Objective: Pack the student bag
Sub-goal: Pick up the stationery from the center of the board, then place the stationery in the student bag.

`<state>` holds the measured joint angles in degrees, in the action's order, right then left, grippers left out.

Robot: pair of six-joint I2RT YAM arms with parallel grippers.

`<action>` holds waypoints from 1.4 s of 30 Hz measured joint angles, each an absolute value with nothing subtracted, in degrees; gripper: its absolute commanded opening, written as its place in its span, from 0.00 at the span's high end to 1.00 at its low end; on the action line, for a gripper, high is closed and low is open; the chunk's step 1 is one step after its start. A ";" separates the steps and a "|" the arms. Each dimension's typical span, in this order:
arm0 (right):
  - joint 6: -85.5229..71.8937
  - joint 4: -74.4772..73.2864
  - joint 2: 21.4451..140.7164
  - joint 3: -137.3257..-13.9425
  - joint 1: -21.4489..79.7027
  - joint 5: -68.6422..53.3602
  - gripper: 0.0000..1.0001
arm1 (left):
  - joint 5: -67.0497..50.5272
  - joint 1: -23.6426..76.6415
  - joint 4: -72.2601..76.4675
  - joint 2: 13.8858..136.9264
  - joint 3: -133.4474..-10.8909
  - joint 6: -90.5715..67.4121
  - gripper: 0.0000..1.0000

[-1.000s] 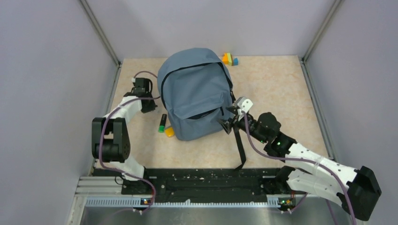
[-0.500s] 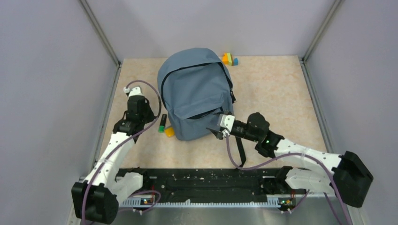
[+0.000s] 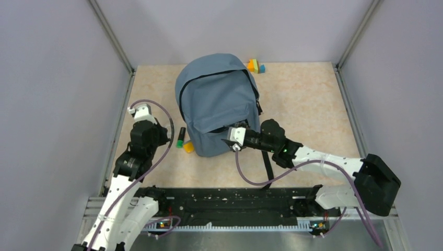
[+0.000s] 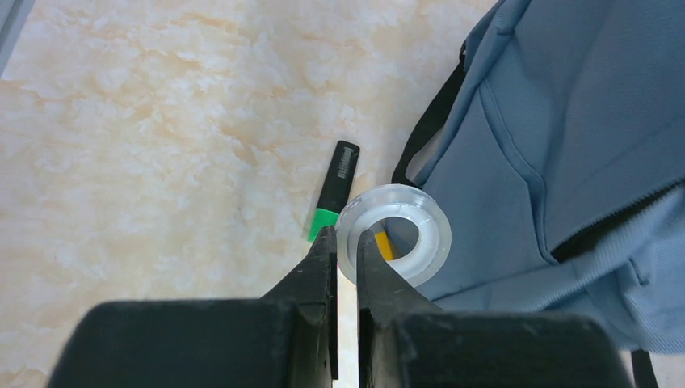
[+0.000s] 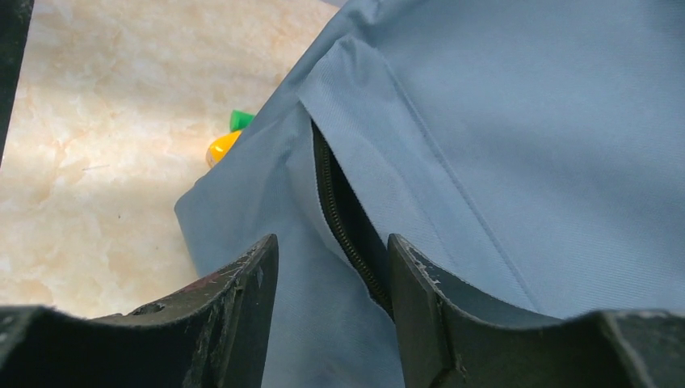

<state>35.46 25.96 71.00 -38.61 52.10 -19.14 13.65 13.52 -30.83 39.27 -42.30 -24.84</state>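
Observation:
The student bag [image 3: 217, 99] is a grey-blue backpack lying flat in the middle of the table, with its front pocket zip partly open [image 5: 343, 214]. My left gripper [image 3: 154, 137] is left of the bag and shut on the rim of a clear tape roll [image 4: 396, 233], which it holds above the table next to the bag's side [image 4: 565, 121]. My right gripper [image 3: 230, 140] is open at the front pocket. The pocket's lower lip lies between its jaws [image 5: 331, 242], and the right finger is at the zip opening.
A black marker with a green cap [image 4: 333, 190] lies on the table left of the bag [image 3: 180, 138]. A yellow object [image 3: 188, 148] sticks out from under the bag's corner. Orange and blue blocks [image 3: 256, 66] sit at the back. A black strap [image 3: 267, 167] trails toward the near edge.
My left arm has swung back toward the near side, bringing the gripper up near the marker. My right gripper has moved left along the bag's front to the pocket opening.

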 measured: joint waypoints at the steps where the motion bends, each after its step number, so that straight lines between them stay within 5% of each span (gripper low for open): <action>1: 35.64 25.78 71.46 -38.68 52.14 -19.11 0.51 | 13.65 13.63 -31.27 38.28 -42.30 -24.80 1.00; 12: 37.82 21.41 72.82 -39.83 52.40 -16.95 1.00 | 9.74 18.68 -34.06 33.52 -45.39 -19.29 1.00; 25: 38.54 16.45 72.47 -41.06 54.89 -13.74 1.00 | -3.44 27.14 -28.64 38.37 -54.30 -10.76 1.00; 42: 36.38 13.61 66.67 -41.04 56.10 -13.45 1.00 | 1.43 45.01 -12.34 59.20 -54.50 -4.32 1.00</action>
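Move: The left hand already holds the tape; the bag's front pocket mouth lies about 22 cm to its right, roughly 2 cm ahead and 5 cm lower. On the board some 18 cm below that hand, the green-capped marker is about 7 cm ahead and 1 cm left, the yellow block 2 cm ahead and 4 cm right. The right hand's open fingers straddle the pocket's near rim, some 2 cm beneath them, with the yellow block about 17 cm left, 3 cm ahead and 19 cm down. The right fingers sink about 2 cm, shut and pinch the near rim of the front pocket, then draw back a couple of centimetres with a slight rise. Keeping its grip on the tape, the left hand swings some 22 cm right to the pocket, turning about 50 degrees clockwise; it climbs roughly 10 cm on the way, its fingers levelling somewhat, then dips 4 cm near the end. ##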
